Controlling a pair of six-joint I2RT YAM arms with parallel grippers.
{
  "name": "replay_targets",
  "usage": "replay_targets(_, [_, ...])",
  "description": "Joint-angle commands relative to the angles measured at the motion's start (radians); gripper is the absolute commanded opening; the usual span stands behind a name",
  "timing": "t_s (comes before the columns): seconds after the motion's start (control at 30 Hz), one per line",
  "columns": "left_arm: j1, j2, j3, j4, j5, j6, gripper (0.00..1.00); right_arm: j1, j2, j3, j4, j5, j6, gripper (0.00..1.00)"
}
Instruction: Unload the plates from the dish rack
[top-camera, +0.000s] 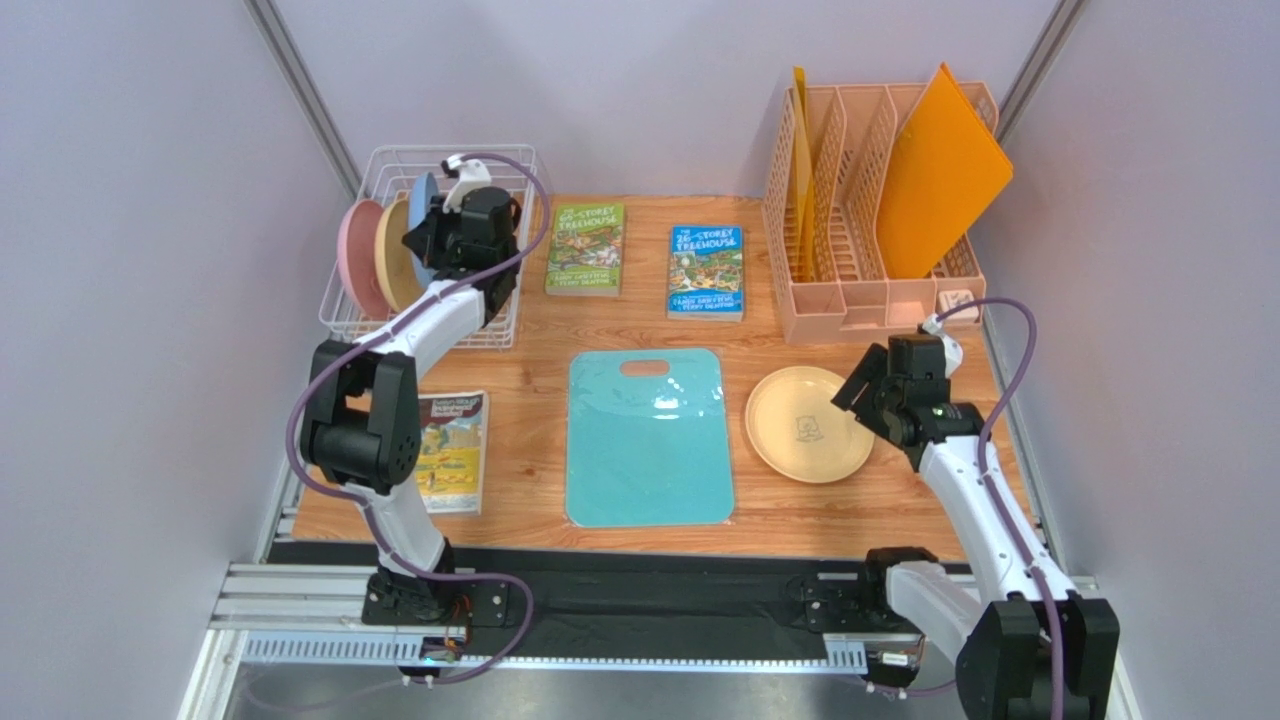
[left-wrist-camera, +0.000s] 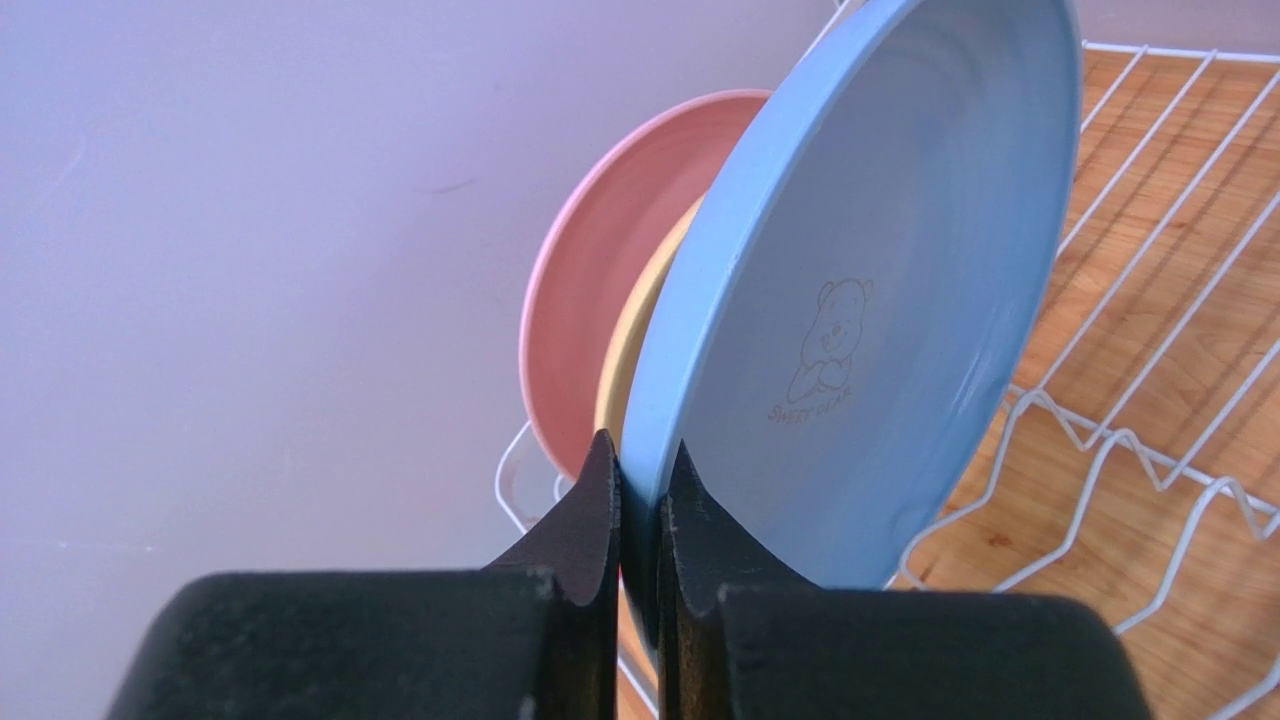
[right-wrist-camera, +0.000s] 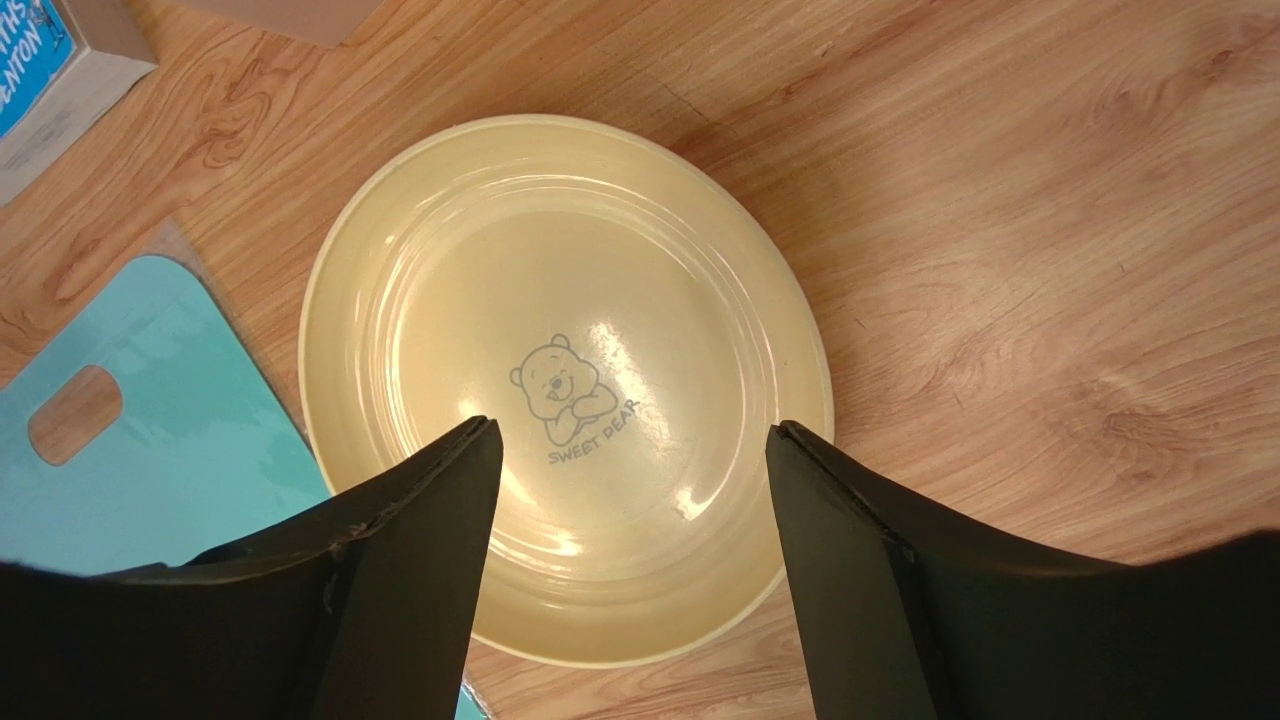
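Note:
The white wire dish rack (top-camera: 492, 152) stands at the table's far left, with three plates upright in it: pink (top-camera: 361, 258), cream-tan (top-camera: 395, 258) and blue (top-camera: 422, 200). My left gripper (left-wrist-camera: 643, 468) is shut on the rim of the blue plate (left-wrist-camera: 887, 285). In the left wrist view the pink plate (left-wrist-camera: 594, 315) and the cream-tan plate (left-wrist-camera: 634, 368) stand just behind it, above the rack's wires (left-wrist-camera: 1142, 450). A pale yellow plate (top-camera: 809, 423) lies flat on the table at the right. My right gripper (right-wrist-camera: 631, 450) hangs open just above this plate (right-wrist-camera: 564, 285), holding nothing.
A teal cutting board (top-camera: 649, 435) lies in the middle of the table. Two books (top-camera: 586, 249) (top-camera: 706, 270) lie behind it and a third (top-camera: 448, 450) at the near left. A peach file organizer (top-camera: 842, 285) with an orange folder (top-camera: 939, 173) stands at the back right.

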Motion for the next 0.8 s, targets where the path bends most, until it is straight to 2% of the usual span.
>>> replay_targets(0.0, [-0.013, -0.117, -0.003, 0.043, -0.075, 0.053, 0.00, 0.002, -0.047, 0.001, 0.015, -0.008, -0.016, 0.71])
replay_targets(0.07, [-0.014, -0.170, 0.002, -0.012, -0.058, 0.033, 0.00, 0.003, -0.062, 0.004, 0.006, -0.013, -0.019, 0.71])
replay_targets(0.13, [-0.014, -0.233, 0.037, -0.198, -0.011, -0.079, 0.00, 0.003, -0.077, 0.010, -0.009, -0.017, -0.023, 0.71])
replay_targets(0.23, [-0.016, -0.311, 0.081, -0.437, 0.158, -0.234, 0.00, 0.003, -0.119, 0.011, 0.001, -0.072, -0.042, 0.71])
replay_targets(0.27, [-0.017, -0.330, 0.086, -0.480, 0.283, -0.260, 0.00, 0.005, -0.129, 0.011, 0.007, -0.094, -0.060, 0.71])
replay_targets(0.3, [-0.020, -0.347, 0.089, -0.546, 0.340, -0.316, 0.00, 0.003, -0.154, 0.013, 0.024, -0.109, -0.068, 0.71])
replay_targets(0.33, [-0.020, -0.377, 0.098, -0.583, 0.403, -0.353, 0.00, 0.003, -0.162, 0.013, 0.033, -0.190, -0.075, 0.72])
replay_targets(0.37, [-0.022, -0.391, 0.100, -0.617, 0.545, -0.392, 0.00, 0.003, -0.169, 0.022, 0.041, -0.222, -0.081, 0.72])
replay_targets(0.4, [-0.022, -0.407, 0.094, -0.646, 0.622, -0.462, 0.00, 0.003, -0.174, 0.028, 0.047, -0.249, -0.082, 0.72])
replay_targets(0.43, [-0.022, -0.434, 0.066, -0.646, 0.708, -0.493, 0.00, 0.006, -0.180, 0.036, 0.064, -0.305, -0.080, 0.72])
replay_targets(0.47, [-0.023, -0.444, 0.052, -0.646, 0.861, -0.556, 0.00, 0.012, -0.180, 0.048, 0.073, -0.328, -0.082, 0.71])
replay_targets(0.57, [-0.025, -0.457, -0.006, -0.613, 1.107, -0.647, 0.00, 0.034, -0.176, 0.079, 0.099, -0.371, -0.074, 0.71])
replay_targets(0.67, [-0.037, -0.431, -0.050, -0.568, 1.279, -0.752, 0.00, 0.046, -0.160, 0.094, 0.139, -0.416, -0.059, 0.71])
replay_targets(0.77, [-0.090, -0.418, -0.089, -0.527, 1.321, -0.770, 0.00, 0.078, -0.136, 0.116, 0.173, -0.430, -0.036, 0.71])
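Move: The left hand holds the blue plate in the rack. The teal board, over whose side of the table the plate is carried, lies some 37 cm to the right, 23 cm back and 23 cm below. The beige plate stands about 5 cm left and 3 cm ahead, 9 cm lower; the green book is 26 cm right, 8 cm ahead, 22 cm down. From the empty right hand, the blue plate is roughly 67 cm left, 26 cm ahead and 13 cm higher; the yellow plate lies 4 cm left, 1 cm ahead, 9 cm below. Keeping its pinch on the blue plate's rim, the left hand draws back and lifts about 8 cm, then swings right some 17 cm across the rack's right side towards the teal board, sinking again by 5 cm while it rolls its left side down and turns clockwise, each about 50 degrees. The right hand, fingers staying open and empty, rises off over the yellow plate and then also goes left towards the blue plate, about 8 cm up and 7 cm left, its fingers tipping up and turning some 20 degrees counter-clockwise. ##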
